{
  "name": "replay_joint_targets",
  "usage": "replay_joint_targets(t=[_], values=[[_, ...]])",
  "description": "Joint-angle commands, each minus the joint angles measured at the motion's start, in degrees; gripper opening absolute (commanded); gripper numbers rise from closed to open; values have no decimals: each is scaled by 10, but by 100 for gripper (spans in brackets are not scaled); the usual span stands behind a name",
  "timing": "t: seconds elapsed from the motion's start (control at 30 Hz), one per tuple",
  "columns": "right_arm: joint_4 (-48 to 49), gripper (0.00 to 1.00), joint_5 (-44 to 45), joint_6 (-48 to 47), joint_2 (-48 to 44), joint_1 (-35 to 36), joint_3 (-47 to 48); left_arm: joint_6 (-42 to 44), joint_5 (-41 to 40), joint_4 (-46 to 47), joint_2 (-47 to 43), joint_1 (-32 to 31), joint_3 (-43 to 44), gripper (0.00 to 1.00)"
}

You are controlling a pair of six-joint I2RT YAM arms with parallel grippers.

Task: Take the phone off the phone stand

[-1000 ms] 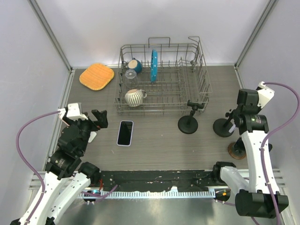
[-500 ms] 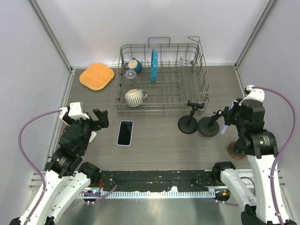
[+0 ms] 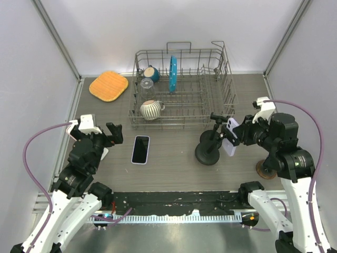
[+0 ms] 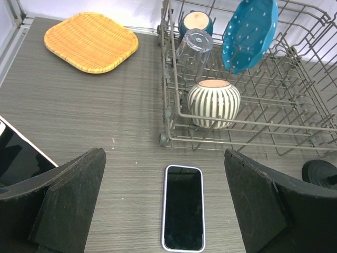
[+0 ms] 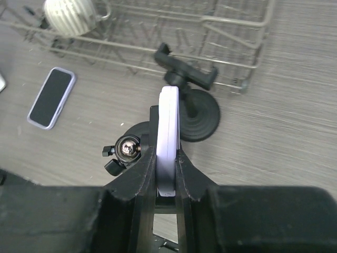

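Observation:
A lavender-cased phone (image 5: 168, 124) stands edge-on between my right gripper's (image 5: 167, 158) fingers, which are shut on it. It still sits in a black phone stand whose ball joint (image 5: 126, 148) and round base (image 5: 134, 132) show just left of it. From above, that phone (image 3: 229, 138) and its stand's base (image 3: 208, 154) are right of centre. A second black stand with an empty clamp (image 3: 218, 118) is just behind. Another phone (image 4: 183, 208) lies flat, screen up, on the table (image 3: 174, 158), below my open left gripper (image 4: 166, 203).
A wire dish rack (image 3: 181, 87) at the back holds a striped mug (image 3: 151, 109), a glass, a teal mug and a blue plate (image 3: 172, 74). An orange woven mat (image 3: 108, 86) lies at the back left. A brown disc (image 3: 265, 169) sits by the right arm.
My right gripper has carried the phone and its stand leftward, from the table's right side to just in front of the empty stand. The left arm has barely moved.

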Motion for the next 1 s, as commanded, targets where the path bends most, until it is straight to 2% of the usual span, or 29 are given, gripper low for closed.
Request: replay_joint_targets(t=[0.0, 0.13, 0.27, 0.4, 0.43, 0.67, 0.77, 0.97], values=[[115, 1, -126, 6, 12, 8, 29, 13, 20, 33, 7, 0, -1, 100], [147, 1, -142, 24, 20, 10, 9, 16, 38, 36, 13, -1, -2, 100], [218, 1, -156, 54, 21, 20, -31, 20, 59, 40, 22, 0, -2, 100], [273, 1, -133, 75, 35, 63, -55, 34, 115, 50, 30, -1, -6, 100], [290, 1, -123, 76, 39, 98, -59, 38, 128, 54, 30, 0, -8, 100], [371, 1, 68, 61, 101, 298, -82, 63, 235, 77, 45, -1, -17, 100], [418, 1, 130, 50, 134, 363, -94, 68, 286, 85, 52, 0, -19, 100], [506, 1, 242, 18, 192, 450, -121, 67, 354, 99, 73, -1, -21, 100]])
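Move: The right hand already grips the upright phone, stand attached; clear mid-table lies some 20 cm to its left, 22 cm below. The empty stand is 10 cm ahead and 4 cm left of it, the loose phone 36 cm left and 6 cm ahead. From the open left hand, the held phone is about 50 cm right, 3 cm back and nearly level; the loose phone is 13 cm right, 3 cm ahead and 22 cm below. Right carries phone and stand 19 cm left, sinking 6; open left swings 9 cm right towards them, turning clockwise. ##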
